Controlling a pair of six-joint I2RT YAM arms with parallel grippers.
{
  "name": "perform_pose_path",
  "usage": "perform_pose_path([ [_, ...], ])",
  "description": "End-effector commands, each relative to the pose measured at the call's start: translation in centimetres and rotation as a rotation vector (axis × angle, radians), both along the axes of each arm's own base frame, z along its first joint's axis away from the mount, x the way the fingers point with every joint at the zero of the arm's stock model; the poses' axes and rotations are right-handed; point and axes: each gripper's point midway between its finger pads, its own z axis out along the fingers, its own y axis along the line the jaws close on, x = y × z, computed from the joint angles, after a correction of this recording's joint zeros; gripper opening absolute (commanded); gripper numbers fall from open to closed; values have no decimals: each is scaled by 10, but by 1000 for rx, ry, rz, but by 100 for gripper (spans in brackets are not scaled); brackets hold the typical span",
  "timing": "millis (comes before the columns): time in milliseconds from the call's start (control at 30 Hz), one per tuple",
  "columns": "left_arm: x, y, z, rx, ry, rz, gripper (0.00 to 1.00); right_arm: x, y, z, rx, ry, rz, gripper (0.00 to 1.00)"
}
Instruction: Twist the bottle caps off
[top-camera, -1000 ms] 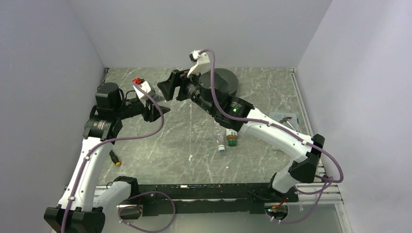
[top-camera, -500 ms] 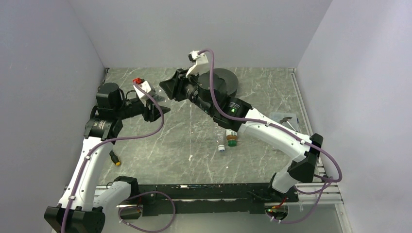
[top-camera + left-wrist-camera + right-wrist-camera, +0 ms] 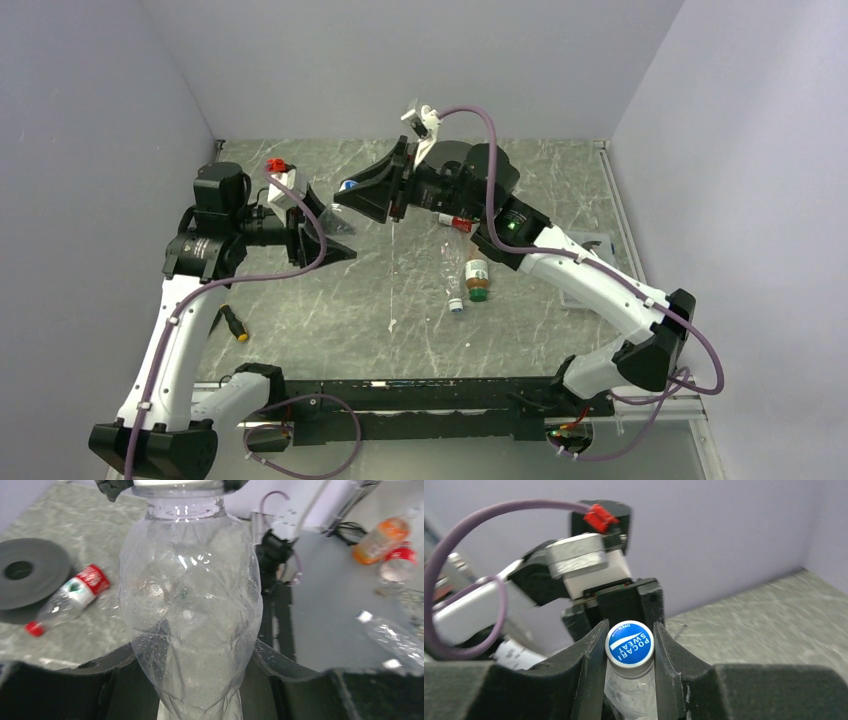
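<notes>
A plain clear bottle (image 3: 190, 605) is held in the air over the left half of the table, with my left gripper (image 3: 192, 680) shut on its lower body. My right gripper (image 3: 629, 630) is shut on its blue-and-white cap (image 3: 629, 644), one finger on each side. From above, the two grippers (image 3: 335, 228) (image 3: 352, 196) meet tip to tip. On the table lie a red-label bottle (image 3: 455, 222), an amber-brown bottle (image 3: 477, 280) with a green cap, and another clear bottle (image 3: 452, 285).
A black round disc (image 3: 475, 170) sits at the back centre, right behind the right wrist. A small yellow-tipped tool (image 3: 235, 325) lies at the left. A clear flat container (image 3: 590, 245) is at the right edge. Grey walls close in the table.
My right gripper went from open to shut on the cap, and its wrist has turned and shifted right. The left arm has swung slightly, keeping hold of the bottle.
</notes>
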Motion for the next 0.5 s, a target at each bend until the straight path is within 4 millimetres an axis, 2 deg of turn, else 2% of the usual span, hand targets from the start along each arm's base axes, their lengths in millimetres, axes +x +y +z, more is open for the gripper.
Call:
perform_pose_path([
  [0, -48, -6, 28, -93, 26, -219, 24, -71, -22, 30, 122, -157, 421, 0],
  [67, -48, -6, 30, -95, 32, -224, 24, -72, -26, 31, 125, -158, 426, 0],
  [133, -46, -6, 28, -89, 19, -212, 24, -64, -25, 31, 106, -154, 374, 0],
  [167, -43, -6, 27, -82, 13, -198, 23, -55, -24, 32, 100, -146, 317, 6],
  [267, -35, -6, 21, -59, -5, -152, 23, -18, -24, 32, 72, -89, 78, 62],
  [300, -28, -5, 18, -44, -16, -121, 23, -6, -27, 32, 70, -67, -10, 78],
  [367, -14, -2, 10, -7, -56, -49, 22, 14, -38, 33, 86, -26, -171, 95],
  [467, 9, 6, -1, 59, -140, 76, 23, 31, -51, 35, 114, 45, -366, 100],
])
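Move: The right fingers are already shut on the blue-and-white cap, right at their hand point. The same cap lies about 3 cm ahead of the left hand, 2 cm to its right and 11 cm above it, on the clear bottle that the left hand grips. Far below, some 43 cm down from the right hand, lie the red-label bottle, about 28 cm ahead and 19 cm right, and the green-capped bottle, roughly 16 cm ahead and 23 cm right. Swing the right gripper, still pinching the cap, back towards the base about 3 cm while turning it some 15 degrees counter-clockwise; then spread its fingers wide to let the cap go, and carry it forward again and slightly right, untwisting as it goes. Keep the left grip on the bottle, drawing it back about 3 cm alongside, then easing forward halfway. ##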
